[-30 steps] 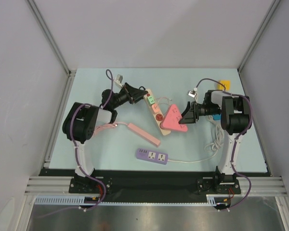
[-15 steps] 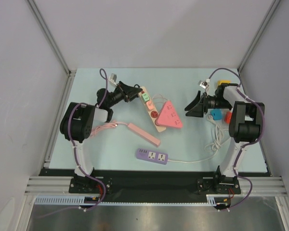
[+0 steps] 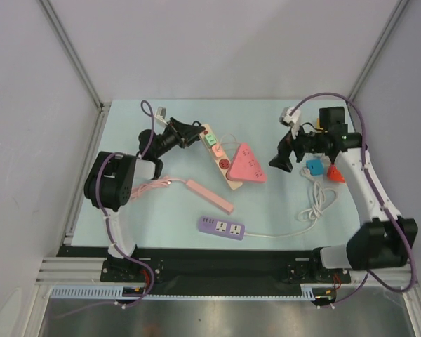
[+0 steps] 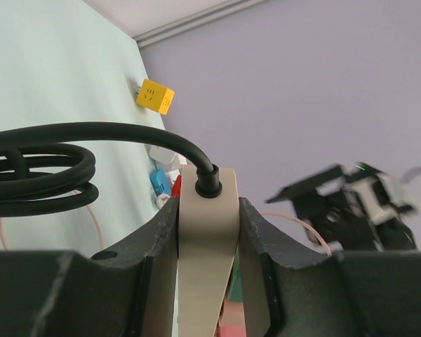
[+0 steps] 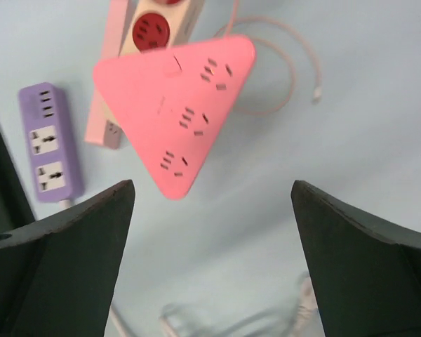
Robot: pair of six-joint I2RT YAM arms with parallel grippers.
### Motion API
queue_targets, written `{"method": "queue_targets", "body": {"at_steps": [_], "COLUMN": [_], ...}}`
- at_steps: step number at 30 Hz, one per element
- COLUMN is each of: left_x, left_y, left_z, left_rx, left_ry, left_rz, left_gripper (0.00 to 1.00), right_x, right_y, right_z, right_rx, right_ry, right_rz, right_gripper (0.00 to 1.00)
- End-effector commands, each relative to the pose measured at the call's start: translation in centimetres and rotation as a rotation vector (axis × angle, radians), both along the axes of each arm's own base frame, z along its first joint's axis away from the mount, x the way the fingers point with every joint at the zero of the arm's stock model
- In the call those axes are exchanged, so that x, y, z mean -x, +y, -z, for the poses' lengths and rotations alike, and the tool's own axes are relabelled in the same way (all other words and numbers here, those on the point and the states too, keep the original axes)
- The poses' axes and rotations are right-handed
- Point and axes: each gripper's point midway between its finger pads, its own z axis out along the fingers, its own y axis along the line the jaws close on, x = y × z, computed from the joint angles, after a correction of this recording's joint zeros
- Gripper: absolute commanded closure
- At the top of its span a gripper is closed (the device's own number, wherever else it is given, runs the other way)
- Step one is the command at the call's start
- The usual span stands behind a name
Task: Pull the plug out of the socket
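The socket is a beige power strip [image 3: 220, 156] with a green and a red outlet face, lying at an angle in the middle of the table. My left gripper [image 3: 192, 133] is shut on its far-left end, where a black cable [image 4: 91, 137] comes out of the strip [image 4: 207, 239]. A pink triangular multi-outlet block [image 3: 247, 166] [image 5: 179, 112] lies against the strip's right side. I cannot tell whether a plug joins the two. My right gripper [image 3: 280, 159] [image 5: 212, 188] hangs open to the right of the pink block, holding nothing.
A purple strip [image 3: 222, 227] with a white cable lies near the front, and a long pink strip [image 3: 209, 196] sits left of centre. Blue [image 3: 314, 167], red [image 3: 335, 173] and yellow [image 4: 156, 96] adapter cubes lie at the right. Grey walls enclose the table.
My right gripper has drawn back from the pink block to the right and risen, still open. The pink block and beige strip have shifted slightly up and left.
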Motion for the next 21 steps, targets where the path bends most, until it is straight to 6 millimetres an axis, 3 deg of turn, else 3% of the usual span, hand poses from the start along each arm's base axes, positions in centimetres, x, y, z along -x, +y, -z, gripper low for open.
{"method": "queue_targets", "body": {"at_steps": [1,2,4,6,7,8,12,14,18,21], "left_x": [1.8,1.6,0.7,0.3,-0.1,-0.2,-0.9,-0.9,-0.9,-1.0], "left_y": [1.7,1.7,1.7,1.8,1.7,1.8,1.7,1.6,1.6,1.5], "left_z": [-9.9,-9.5,-8.0,-7.5,-6.2,-6.1,-2.9,-1.7,0.3,0.7], "left_rx": [0.135,0.132,0.115,0.105,0.089,0.087,0.039,0.014,-0.015,-0.013], "left_ry": [-0.323,-0.291,-0.189,-0.127,-0.043,-0.017,0.190,0.251,0.354,0.378], "left_rz": [-0.063,-0.069,-0.086,-0.099,-0.106,-0.113,-0.120,-0.121,-0.119,-0.112], "left_gripper": [1.00,1.00,1.00,1.00,1.00,1.00,1.00,1.00,1.00,1.00], "right_x": [-4.3,-4.2,-3.1,-2.0,-1.6,-1.6,-0.6,0.4,1.2,1.7], "right_y": [-0.6,-0.3,1.3,2.8,3.2,3.6,5.1,6.9,7.6,8.1], "right_z": [-3.8,-3.4,-4.3,-2.9,-2.5,-2.3,0.9,1.9,3.3,3.8], "right_rx": [0.138,0.165,0.237,0.332,0.346,0.358,0.502,0.522,0.584,0.570], "right_ry": [-0.288,-0.334,-0.475,-0.521,-0.509,-0.522,-0.573,-0.611,-0.672,-0.683], "right_rz": [0.221,0.193,0.142,0.061,0.044,0.031,-0.044,-0.095,-0.083,-0.056], "right_gripper": [0.00,0.00,0.00,0.00,0.00,0.00,0.00,0.00,0.00,0.00]}}
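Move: The pink plug sits about 8 cm to the left of my right hand, level with it fore and aft and some 6 cm lower, on the raised beige power strip. On the same strip the salmon plug is roughly 16 cm left, 5 cm ahead and 6 cm below; on the table the pink bar lies 17 cm left, 4 cm back and 17 cm down. From my left hand, which already grips the strip's far end, the pink plug is about 12 cm right, 10 cm back and near its height. With the fingers wide open I swing my right hand left and up towards the pink plug, then bring it down about 10 cm from that crest while still going left and easing back, rolling the wrist some 45 degrees so the fingers point forward-left and more steeply down. My left hand keeps its grip and lowers the strip's far end about 5 cm, tipping it down some 25 degrees. ##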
